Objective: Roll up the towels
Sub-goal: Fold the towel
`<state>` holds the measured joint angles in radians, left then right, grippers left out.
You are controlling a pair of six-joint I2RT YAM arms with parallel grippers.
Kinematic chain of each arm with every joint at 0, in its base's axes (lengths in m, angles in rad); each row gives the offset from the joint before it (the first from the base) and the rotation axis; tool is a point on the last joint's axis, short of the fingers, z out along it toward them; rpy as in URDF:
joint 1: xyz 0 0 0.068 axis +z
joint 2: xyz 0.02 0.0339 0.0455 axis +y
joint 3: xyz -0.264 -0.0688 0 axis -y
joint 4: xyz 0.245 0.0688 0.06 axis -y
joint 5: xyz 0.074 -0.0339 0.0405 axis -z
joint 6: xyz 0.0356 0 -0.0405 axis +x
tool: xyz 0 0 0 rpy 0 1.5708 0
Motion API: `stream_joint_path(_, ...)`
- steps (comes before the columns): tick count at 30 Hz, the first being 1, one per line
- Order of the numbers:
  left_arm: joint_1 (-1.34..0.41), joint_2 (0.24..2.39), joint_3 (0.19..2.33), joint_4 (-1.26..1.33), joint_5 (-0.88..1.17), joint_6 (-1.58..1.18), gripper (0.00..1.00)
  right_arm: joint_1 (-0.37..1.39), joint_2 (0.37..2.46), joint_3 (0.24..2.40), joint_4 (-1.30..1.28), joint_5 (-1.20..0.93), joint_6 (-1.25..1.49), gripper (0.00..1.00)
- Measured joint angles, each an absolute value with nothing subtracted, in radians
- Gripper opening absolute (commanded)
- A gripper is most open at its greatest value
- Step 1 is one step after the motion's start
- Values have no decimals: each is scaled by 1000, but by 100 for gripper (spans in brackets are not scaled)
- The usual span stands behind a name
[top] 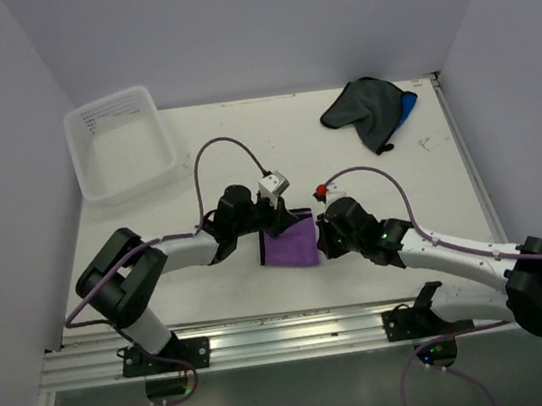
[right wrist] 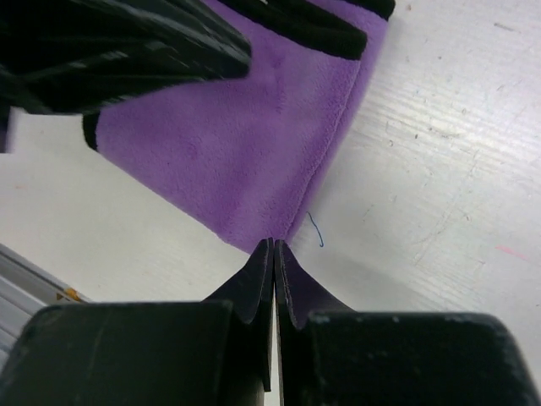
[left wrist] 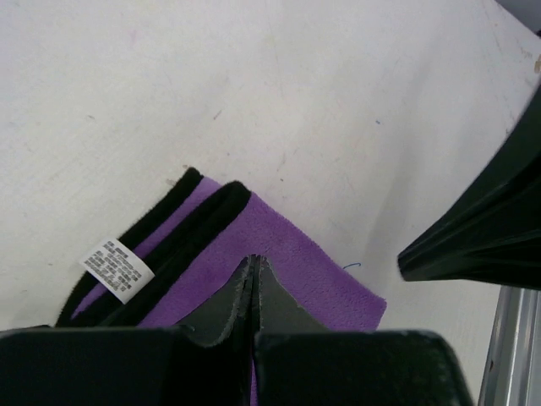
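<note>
The purple towel (top: 292,247) lies folded on the table between the two arms; the left wrist view shows its black edging and a white label (left wrist: 118,269). My left gripper (top: 279,226) is shut, its tips (left wrist: 254,259) hovering above the purple cloth with nothing between them. My right gripper (top: 320,242) is shut at the towel's near right corner (right wrist: 273,243), and the corner of the cloth lies below its tips. The dark grey towel (top: 364,107) lies crumpled at the back right, with the blue towel (top: 408,106) sticking out from under it.
A clear plastic tub (top: 121,143) stands at the back left. A metal rail (top: 270,336) runs along the near table edge. In the left wrist view the right gripper's dark body (left wrist: 482,228) looms close on the right. White walls close in the table.
</note>
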<state>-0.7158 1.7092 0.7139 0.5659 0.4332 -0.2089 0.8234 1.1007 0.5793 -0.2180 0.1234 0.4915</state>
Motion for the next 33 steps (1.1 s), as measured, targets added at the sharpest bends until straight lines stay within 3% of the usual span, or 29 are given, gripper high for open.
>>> stream_joint_path(6, -716, 1544, 711, 515, 366, -243, 0, 823, 1211, 611, -198, 116, 532, 0)
stream_joint_path(11, -717, 1431, 552, 545, 336, -323, 0, 823, 1285, 634, -160, 109, 557, 0)
stream_joint_path(17, -746, 1436, 396, 558, 318, -390, 0, 823, 1322, 634, -137, 104, 575, 0)
stream_joint_path(33, -760, 1488, 361, 564, 229, -453, 0, 823, 1407, 631, -111, 115, 614, 0)
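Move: Closed and empty, the left fingers hover above the folded purple towel, its middle only about 3 cm back, 1 cm to the right and 6 cm below; its white label is some 4 cm ahead. From the right hand, also shut, the towel's middle lies roughly 4 cm ahead, 8 cm left and 7 cm down, with the near right corner almost underneath. The grey towel is some 33 cm ahead and 17 cm right of the right hand. Lifting clear by nearly 6 cm, the left hand swings back and left over the towel, about 6 cm each way, then sinks about 11 cm to its near left corner, tipping further down and turning slightly counter-clockwise. Meanwhile the right hand lowers about 5 cm and edges left 2 cm onto the towel's right edge by the near corner. Both grippers stay shut. ##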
